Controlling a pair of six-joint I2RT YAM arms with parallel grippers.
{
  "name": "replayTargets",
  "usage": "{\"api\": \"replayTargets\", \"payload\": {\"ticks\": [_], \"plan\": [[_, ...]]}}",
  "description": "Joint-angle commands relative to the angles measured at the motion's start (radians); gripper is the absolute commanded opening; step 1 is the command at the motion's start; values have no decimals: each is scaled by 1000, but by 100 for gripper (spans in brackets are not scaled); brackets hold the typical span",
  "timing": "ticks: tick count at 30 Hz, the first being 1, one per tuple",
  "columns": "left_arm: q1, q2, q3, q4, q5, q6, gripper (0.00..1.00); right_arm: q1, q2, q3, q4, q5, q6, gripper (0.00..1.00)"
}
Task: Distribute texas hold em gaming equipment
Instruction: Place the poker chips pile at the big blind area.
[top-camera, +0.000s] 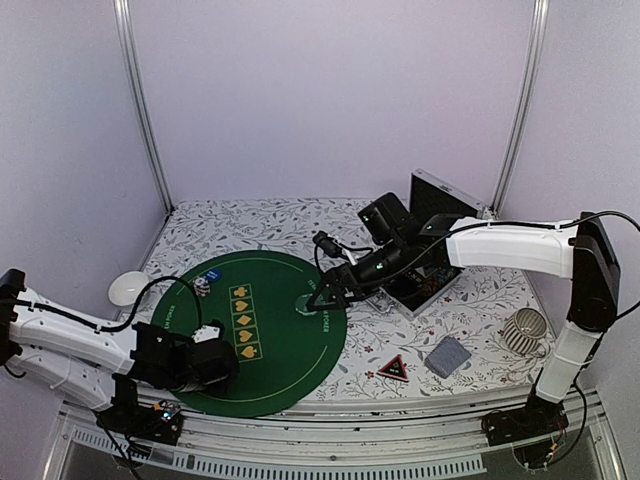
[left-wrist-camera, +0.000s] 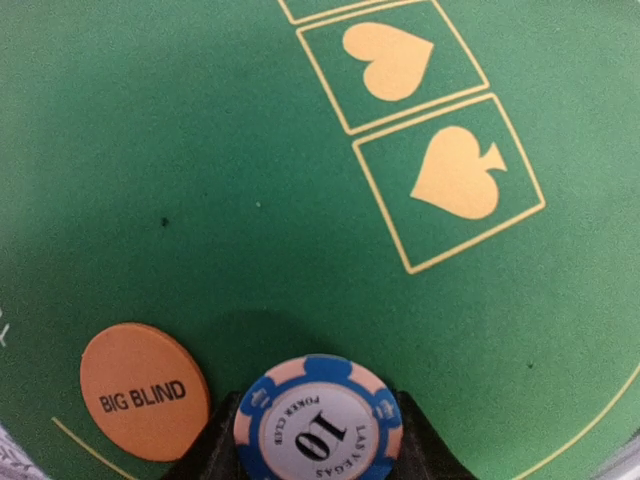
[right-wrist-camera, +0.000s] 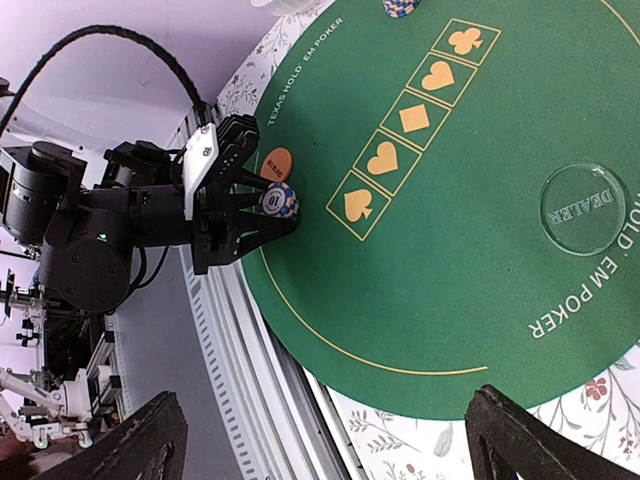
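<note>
My left gripper (left-wrist-camera: 318, 445) is shut on a small stack of blue-and-peach poker chips (left-wrist-camera: 318, 420) marked 10, low over the near-left part of the green mat (top-camera: 290, 350). An orange BIG BLIND disc (left-wrist-camera: 143, 390) lies on the mat just left of it. In the right wrist view the same chips (right-wrist-camera: 281, 200) show between the left fingers, by the spade box. My right gripper (right-wrist-camera: 330, 440) hangs wide open above the mat's right side, nothing between its fingers. The clear DEALER disc (right-wrist-camera: 583, 207) lies flat on the mat. A second chip stack (top-camera: 203, 286) stands at the mat's far left.
A red-black triangle token (top-camera: 393, 368) and a grey-blue card deck (top-camera: 447, 356) lie on the floral cloth right of the mat. The white ribbed cup (top-camera: 527, 330) lies further right. An open case (top-camera: 432, 245) stands behind the right arm. A white dish (top-camera: 128, 288) sits far left.
</note>
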Motion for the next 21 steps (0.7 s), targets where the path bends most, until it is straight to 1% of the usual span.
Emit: {"api": "replayTargets", "payload": {"ticks": [1, 3, 4, 9, 12, 15, 18, 21], "plan": [[-43, 5, -23, -84, 87, -41, 37, -10, -46, -3, 13, 15, -20, 99], [-46, 3, -22, -84, 88, -43, 45, -12, -45, 0, 14, 13, -19, 99], [-47, 2, -21, -84, 90, -46, 47, -14, -46, 2, 14, 13, -19, 99], [-56, -7, -8, -116, 81, -58, 54, -24, -51, 3, 13, 12, -20, 99], [-58, -30, -3, -143, 68, -70, 61, -27, -49, 3, 12, 8, -19, 99], [-58, -54, 15, -164, 63, -66, 64, -30, -49, 7, 9, 8, -22, 99], [-58, -62, 69, -204, 44, -45, 66, -38, -54, 11, 6, 8, -21, 99], [-58, -67, 133, -231, 15, 13, 69, -45, -67, 15, 2, 17, -22, 99]]}}
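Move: The chip pile is already down on the mat between the left fingertips. From the left hand, the BIG BLIND button lies about 4 cm ahead and 4 cm left, roughly 2 cm lower; the spade square is some 8 cm ahead and 7 cm right, and the first chip pile about 25 cm ahead and 3 cm left. From the right hand the chip pile is about 23 cm left, 9 cm back and 16 cm below. Backwards, slowly, the left hand draws off the chip pile by about 1.5 cm while its fingers spread from their grip to roughly two-thirds open and let go of the chips; late on it also starts to rise, about 1 cm, edging slightly left. The right hand, empty and wide open, eases forward and a little right and up, under 2 cm in all. ##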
